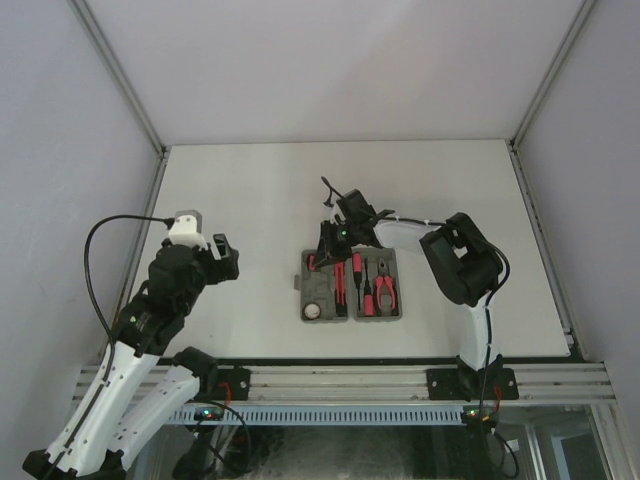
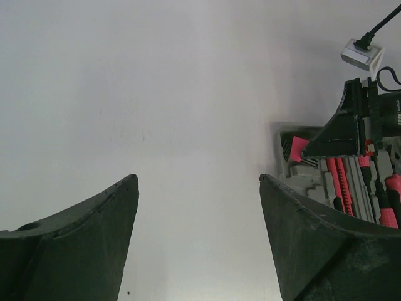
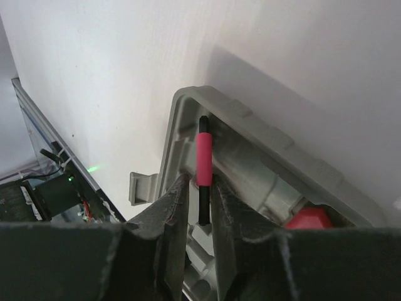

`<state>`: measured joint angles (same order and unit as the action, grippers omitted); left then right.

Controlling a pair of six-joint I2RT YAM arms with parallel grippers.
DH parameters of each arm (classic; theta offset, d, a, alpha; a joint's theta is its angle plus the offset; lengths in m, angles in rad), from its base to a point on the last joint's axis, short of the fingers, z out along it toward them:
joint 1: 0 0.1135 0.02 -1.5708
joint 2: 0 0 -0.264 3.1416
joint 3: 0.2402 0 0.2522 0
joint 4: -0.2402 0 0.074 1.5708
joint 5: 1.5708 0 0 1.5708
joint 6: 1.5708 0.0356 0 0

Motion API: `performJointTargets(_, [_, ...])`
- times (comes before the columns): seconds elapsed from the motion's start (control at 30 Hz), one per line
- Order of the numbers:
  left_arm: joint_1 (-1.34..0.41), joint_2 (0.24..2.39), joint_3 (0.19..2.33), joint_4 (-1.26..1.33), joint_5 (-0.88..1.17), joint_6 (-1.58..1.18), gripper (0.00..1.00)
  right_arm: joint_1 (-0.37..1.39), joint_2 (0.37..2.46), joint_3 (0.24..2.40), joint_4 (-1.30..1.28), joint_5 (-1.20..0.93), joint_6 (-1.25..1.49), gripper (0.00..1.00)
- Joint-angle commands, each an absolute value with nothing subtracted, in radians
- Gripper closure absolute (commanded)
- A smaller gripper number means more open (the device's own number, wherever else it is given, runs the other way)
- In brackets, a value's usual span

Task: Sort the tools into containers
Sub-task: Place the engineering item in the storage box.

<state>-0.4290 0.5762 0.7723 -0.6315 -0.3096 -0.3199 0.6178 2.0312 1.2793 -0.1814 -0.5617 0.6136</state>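
Two grey containers point(image 1: 306, 292) lie side by side mid-table like one slab. In their recesses lie red-and-black pliers point(image 1: 385, 291) and screwdrivers point(image 1: 357, 282). My right gripper point(image 1: 328, 246) hovers over the left container's far corner. In the right wrist view a set of hex keys in a flat red holder lies in a recess of the container point(image 3: 182, 106), between the tips of the right gripper point(image 3: 200, 182). The jaws stand narrowly apart, with a dark gap on one side of the tool. My left gripper point(image 2: 199, 179) hangs open and empty over bare table, left of the containers point(image 2: 313, 183).
A pale round object point(image 1: 313, 311) sits in the left container's near corner. A red handle point(image 3: 310, 219) shows deeper in the container. White walls close the table on three sides. The right arm's elbow point(image 1: 462, 260) rises to the right of the containers.
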Motion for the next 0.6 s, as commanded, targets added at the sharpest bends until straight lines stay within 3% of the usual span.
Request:
performJointTargets(0.0, [-0.425,0.574,0.779,-0.611,-0.307,-0.303,0.19,0.621,2.023,1.325,-0.208,-0.523,0.571,0.79])
performJointTargets(0.33, [-0.424,0.576,0.779,-0.611,-0.304,-0.304,0.19,0.62,2.004,1.36,-0.274,-0.446,0.523,0.64])
performJointTargets(0.57, [-0.425,0.576,0.778,-0.611,-0.301,-0.304,0.19,0.621,1.957,1.378,-0.328,-0.338,0.478,0.59])
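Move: The engineering item stands almost edge-on at the right fingertips, in the storage box's far-left corner, about 1 cm left of the hand point and 1 cm below. The red cutter lies some 6 cm back and 5 cm right of that hand, the black-and-red screwdriver 5 cm back and 9 cm right, the round tape 11 cm back and 1 cm left. From the left hand the item is about 7 cm ahead, 19 cm right and 20 cm below. Easing to the right and forward by a little over 2 cm in all, and slightly down, the right hand draws back from the box's far-left corner. Its already loosened fingers spread from nearly shut to almost half open, letting go of the engineering item, while the wrist tips them some 10 degrees more steeply down. ##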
